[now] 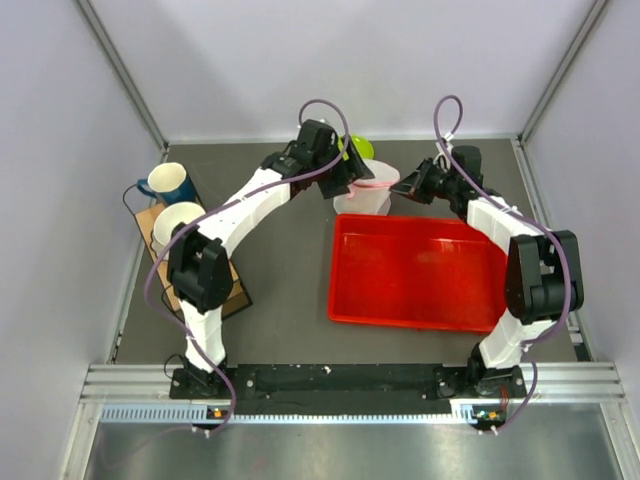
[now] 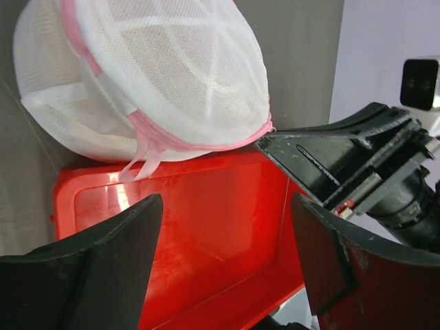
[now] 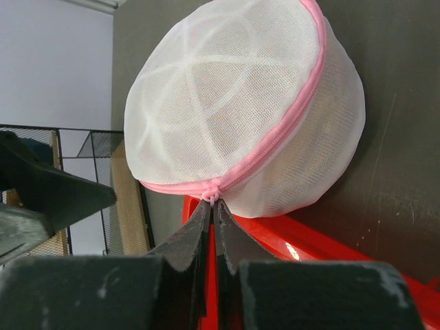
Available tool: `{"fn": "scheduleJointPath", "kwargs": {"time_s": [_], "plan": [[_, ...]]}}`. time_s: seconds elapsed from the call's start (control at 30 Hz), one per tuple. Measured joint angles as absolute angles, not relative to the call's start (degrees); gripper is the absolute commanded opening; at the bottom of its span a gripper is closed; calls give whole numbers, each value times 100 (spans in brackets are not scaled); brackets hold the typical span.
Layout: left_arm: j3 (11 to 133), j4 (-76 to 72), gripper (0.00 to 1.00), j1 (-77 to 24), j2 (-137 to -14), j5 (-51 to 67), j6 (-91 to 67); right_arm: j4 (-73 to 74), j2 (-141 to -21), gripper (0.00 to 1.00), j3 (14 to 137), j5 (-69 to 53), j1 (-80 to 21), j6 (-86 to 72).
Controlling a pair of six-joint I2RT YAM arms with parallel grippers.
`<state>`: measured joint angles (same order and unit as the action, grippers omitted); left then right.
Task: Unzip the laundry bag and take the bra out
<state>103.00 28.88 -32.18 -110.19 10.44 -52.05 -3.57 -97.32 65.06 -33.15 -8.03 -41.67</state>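
Note:
The laundry bag [image 1: 366, 192], a round white mesh pouch with a pink zipper [image 3: 289, 117], sits at the far rim of the red tray [image 1: 415, 272] and looks zipped shut. My right gripper [image 3: 214, 203] is shut on the small pink zipper pull [image 3: 215, 194] at the bag's near side. My left gripper [image 2: 227, 254] stands open just beside the bag [image 2: 144, 75], over the tray, with nothing between its fingers [image 2: 103, 268]. A loose pink tab [image 2: 141, 161] hangs from the bag toward it. The bra is hidden.
A lime-green plate [image 1: 360, 147] lies behind the bag. At the left, a blue mug [image 1: 170, 183] and a white mug [image 1: 172, 225] stand on a wooden board with a black wire rack [image 1: 215, 280]. Grey walls enclose the table.

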Motion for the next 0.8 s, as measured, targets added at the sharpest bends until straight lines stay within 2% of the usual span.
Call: {"fn": "scheduleJointPath", "kwargs": {"time_s": [0.27, 0.33, 0.37, 0.47, 0.5, 0.8], "plan": [[10755, 2832, 81, -3310, -11795, 958, -5673, -346, -9732, 0, 6506, -3306, -823, -4154], [10938, 2827, 79, -3317, -11983, 945, -5734, -346, -9732, 0, 6506, -3306, -829, -4145], [10986, 2827, 75, -3323, -12040, 934, -5749, -344, -9732, 0, 6506, -3306, -832, -4134], [11059, 2832, 34, -3326, -12103, 867, -5835, -325, -9732, 0, 6504, -3299, -847, -4060], [11063, 2827, 0, -3326, -12103, 827, -5850, -294, -9732, 0, 6504, -3286, -847, -4003], [11244, 2818, 0, -3173, -12103, 1114, -5485, 14, -9732, 0, 6501, -3284, -454, -3476]]}}
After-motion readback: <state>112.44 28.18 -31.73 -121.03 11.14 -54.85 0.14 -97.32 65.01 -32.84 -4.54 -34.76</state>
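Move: The left hand, open, hangs just above and short of the laundry bag's free zipper end by the pink ribbon loop: about 3 cm ahead, 3 cm to its right and 4 cm below. The bag's body bulges some 5 cm ahead and 3 cm right, lower down; the green plate lies about 12 cm straight ahead on the table, the red bin's middle some 18 cm back and 13 cm right. From the right hand, already shut on the zipper's other side, that free end is about 7 cm left, roughly level. The left hand, fingers open, reaches forward, down and to its right by about 5 cm onto the pink zipper end beside the ribbon loop, shuts on it and pinches it, then rises a good centimetre with it, its wrist nearly unturned. The right hand keeps its pinch on the zipper and stays still until the left has closed, then draws some 3 cm to the right and dips slightly, away from the left fingers. ##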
